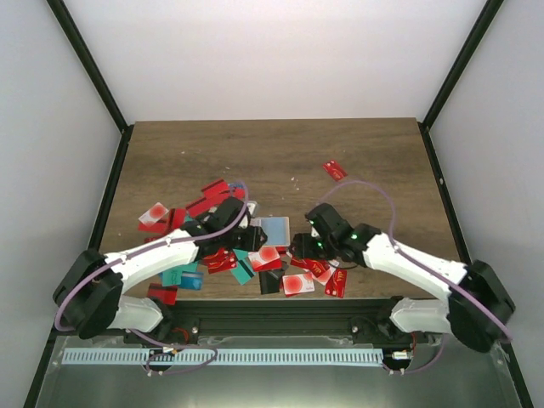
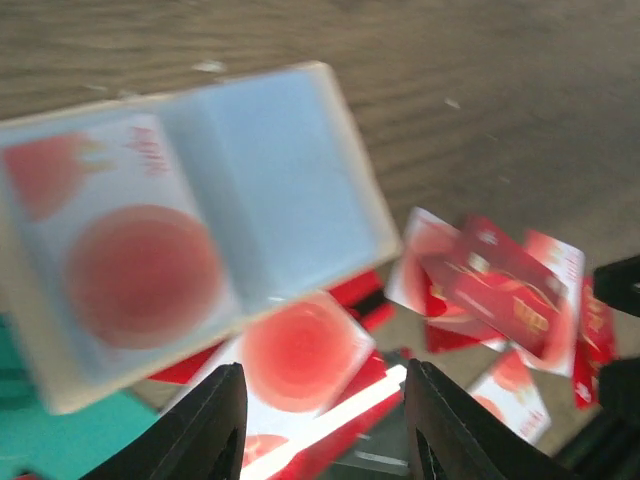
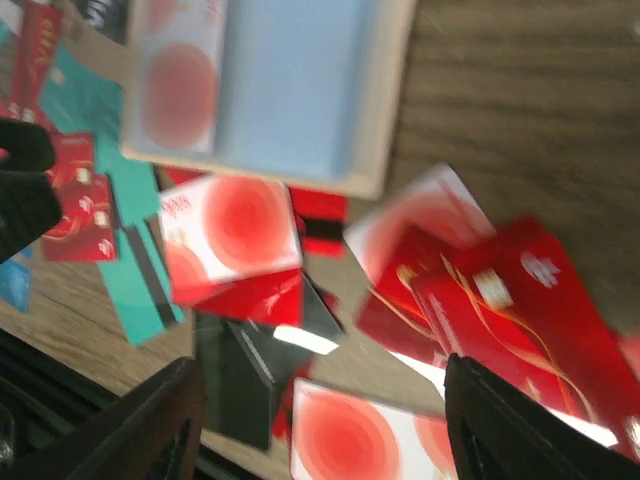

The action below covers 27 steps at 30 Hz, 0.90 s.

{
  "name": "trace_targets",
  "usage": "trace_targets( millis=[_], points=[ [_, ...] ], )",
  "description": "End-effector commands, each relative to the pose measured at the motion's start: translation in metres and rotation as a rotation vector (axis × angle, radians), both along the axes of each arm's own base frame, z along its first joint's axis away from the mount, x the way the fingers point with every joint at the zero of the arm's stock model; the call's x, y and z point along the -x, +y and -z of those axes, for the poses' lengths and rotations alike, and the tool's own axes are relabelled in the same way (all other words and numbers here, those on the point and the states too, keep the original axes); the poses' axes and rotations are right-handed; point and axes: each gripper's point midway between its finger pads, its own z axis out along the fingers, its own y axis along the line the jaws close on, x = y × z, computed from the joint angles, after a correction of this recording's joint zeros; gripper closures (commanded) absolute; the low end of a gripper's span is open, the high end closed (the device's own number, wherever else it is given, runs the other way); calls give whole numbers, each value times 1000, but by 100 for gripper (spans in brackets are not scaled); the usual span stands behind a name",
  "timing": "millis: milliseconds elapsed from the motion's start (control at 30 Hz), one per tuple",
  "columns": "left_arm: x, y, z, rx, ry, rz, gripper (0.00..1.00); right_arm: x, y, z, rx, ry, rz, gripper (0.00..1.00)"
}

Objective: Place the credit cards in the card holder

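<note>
The card holder (image 1: 276, 229) lies open on the table between both grippers, its light blue inside facing up (image 2: 280, 180) (image 3: 300, 90). A white card with a red disc (image 2: 130, 260) (image 3: 180, 80) rests on one half of it. More credit cards (image 1: 297, 283), red, white-red, teal and black, are scattered around it (image 2: 500, 290) (image 3: 230, 225). My left gripper (image 1: 248, 238) (image 2: 320, 420) hovers open just left of the holder, with nothing between its fingers. On the holder's right, my right gripper (image 1: 299, 247) (image 3: 320, 430) is open above loose cards and grips nothing.
A single red card (image 1: 335, 170) lies apart at the back right. A heap of red cards (image 1: 174, 217) spreads to the left behind the left arm. Teal and blue cards (image 1: 183, 278) lie near the table's front edge (image 1: 280, 299).
</note>
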Motion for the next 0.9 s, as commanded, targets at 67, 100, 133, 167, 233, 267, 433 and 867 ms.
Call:
trace_targets(
  millis=[67, 100, 133, 167, 233, 267, 433, 867],
  points=[
    [32, -65, -14, 129, -2, 199, 55, 47, -61, 8, 81, 140, 188, 20],
    [35, -73, -15, 138, -3, 223, 55, 53, -67, 7, 80, 153, 200, 18],
    [39, -82, -15, 143, -2, 243, 55, 59, -74, 5, 79, 163, 217, 13],
    [41, -90, -17, 153, -2, 261, 55, 64, -81, 5, 94, 178, 237, 9],
    [45, -106, -19, 176, 6, 294, 55, 73, -93, 6, 114, 214, 280, 4],
    [48, -114, -21, 193, 9, 311, 55, 79, -99, 9, 124, 240, 312, 3],
    [54, -149, -16, 214, 40, 373, 56, 101, -111, 21, 155, 356, 359, 3],
    [50, -201, 1, 241, 111, 443, 58, 105, -113, 58, 106, 531, 451, 4]
  ],
)
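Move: The edge card, a red VIP credit card nearest the table's front edge, lies about 10 cm right of the right hand, 8 cm back and 9 cm below. The VIP stack is 3 cm right and 2 cm back of that hand; a white-red card lies 1 cm left and 8 cm back. From the left hand, the edge card is some 24 cm right, 11 cm back and 9 cm below, with the VIP stack 18 cm right and 5 cm back. Fingers spreading, right hand swings 15 cm right and back towards the edge card; left follows 19 cm right. ##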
